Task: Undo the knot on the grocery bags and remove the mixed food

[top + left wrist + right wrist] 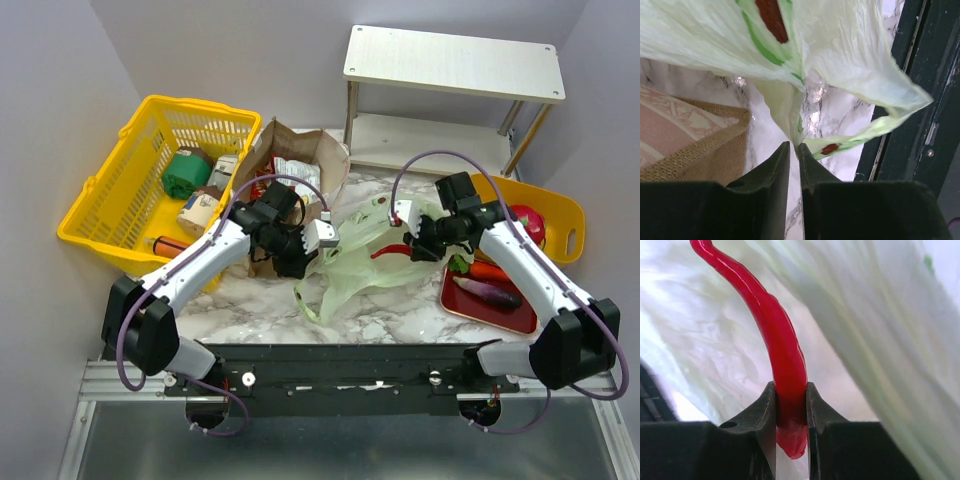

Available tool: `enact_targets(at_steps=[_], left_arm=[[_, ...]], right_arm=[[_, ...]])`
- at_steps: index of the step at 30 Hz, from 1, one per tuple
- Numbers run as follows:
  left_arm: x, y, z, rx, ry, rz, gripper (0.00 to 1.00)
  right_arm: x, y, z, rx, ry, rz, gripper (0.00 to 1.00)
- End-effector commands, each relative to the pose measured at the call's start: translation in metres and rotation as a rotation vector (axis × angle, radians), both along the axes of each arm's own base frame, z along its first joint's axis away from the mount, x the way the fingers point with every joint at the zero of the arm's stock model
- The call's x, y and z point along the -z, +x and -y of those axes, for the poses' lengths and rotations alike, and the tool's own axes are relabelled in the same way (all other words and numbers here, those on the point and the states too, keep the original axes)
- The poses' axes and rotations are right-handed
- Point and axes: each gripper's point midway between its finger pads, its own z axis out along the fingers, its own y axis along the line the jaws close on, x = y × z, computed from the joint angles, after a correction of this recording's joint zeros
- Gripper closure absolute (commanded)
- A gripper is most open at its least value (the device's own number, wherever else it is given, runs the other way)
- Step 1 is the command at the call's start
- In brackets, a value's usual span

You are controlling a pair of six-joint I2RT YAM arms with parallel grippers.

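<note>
The pale green plastic bag (350,272) lies slack on the marble table between my arms; its knot is out of view. My left gripper (332,240) is part open around a thin fold of the bag's film (796,131), at the fingertips (795,146). At the bag's right side, my right gripper (408,248) is shut on a red chili (386,252). In the right wrist view the chili (782,347) curves up from the jaws (790,390) with bag film (880,340) around it. The brown paper bag (322,150) stands behind with snack packets (292,172) inside.
A yellow mesh basket (110,200) with a green can and cartons stands at the left. A red tray (462,302) at the right holds an eggplant (488,291) and a carrot (488,270). A dragon fruit (530,222) rests on an orange tray (560,215). A white shelf (450,65) is at the back.
</note>
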Motion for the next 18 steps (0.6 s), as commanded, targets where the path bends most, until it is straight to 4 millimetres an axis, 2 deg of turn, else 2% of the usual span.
enact_targets(at_steps=[1, 3, 5, 7, 9, 10, 11, 12, 13, 14, 15, 16, 18], left_arm=[[-0.012, 0.018, 0.02, -0.027, -0.054, 0.016, 0.76], [-0.016, 0.029, 0.025, -0.03, -0.051, 0.032, 0.76], [-0.018, 0.046, 0.029, -0.039, -0.029, 0.068, 0.79], [-0.012, 0.06, 0.026, -0.042, 0.017, 0.103, 0.8], [-0.013, 0.063, 0.026, -0.033, 0.021, 0.106, 0.8], [-0.019, 0.062, 0.033, -0.016, -0.015, 0.093, 0.8], [-0.023, 0.058, 0.037, -0.003, -0.039, 0.078, 0.8], [-0.028, 0.055, 0.044, 0.016, -0.077, 0.06, 0.8], [-0.033, 0.053, 0.051, 0.026, -0.11, 0.042, 0.8], [-0.041, 0.047, 0.06, 0.045, -0.166, 0.007, 0.8], [-0.045, 0.045, 0.066, 0.048, -0.187, -0.01, 0.8], [-0.049, 0.048, 0.072, 0.032, -0.202, -0.033, 0.8], [-0.053, 0.049, 0.077, 0.028, -0.209, -0.051, 0.8]], right_arm=[[-0.047, -0.054, -0.033, -0.186, 0.213, -0.104, 1.0], [-0.051, -0.055, -0.032, -0.168, 0.218, -0.093, 1.0], [-0.044, -0.05, -0.02, -0.119, 0.151, -0.063, 1.0], [-0.041, -0.062, -0.012, -0.197, 0.11, -0.044, 1.0], [-0.053, -0.082, -0.019, -0.263, 0.182, -0.022, 1.0], [-0.059, -0.088, -0.025, -0.265, 0.228, -0.017, 0.99], [-0.074, -0.096, -0.039, -0.282, 0.337, -0.021, 0.99], [-0.093, -0.089, -0.05, -0.283, 0.409, 0.044, 1.0], [-0.107, -0.088, -0.058, -0.197, 0.493, -0.014, 1.0], [-0.127, -0.085, -0.07, -0.187, 0.582, -0.015, 1.0], [-0.154, -0.065, -0.081, -0.192, 0.66, 0.074, 1.0], [-0.169, -0.06, -0.088, -0.122, 0.732, 0.0, 1.0], [-0.217, -0.042, -0.098, -0.127, 0.824, 0.077, 1.0]])
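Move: The red chili is already pinched in the right fingers. The red tray that seems meant for it lies roughly 19 cm to that hand's right, 6 cm back and 12 cm below; the green grocery bag sprawls about 8 cm left, 2 cm ahead and 10 cm below; the yellow bin is some 27 cm right and 10 cm ahead. The left fingers already hold a bag handle, with the bag's middle about 16 cm right, 8 cm ahead and 10 cm below them. The chili, still gripped, is raised about 11 cm off the grocery bag by the right hand, which draws back some 7 cm on the way and swings left near the end, its fingers tilting about 30 degrees to point more leftward. Meanwhile the bag handle goes forward and then right with the left hand, roughly 5 cm each way and a little up, the grip kept. ##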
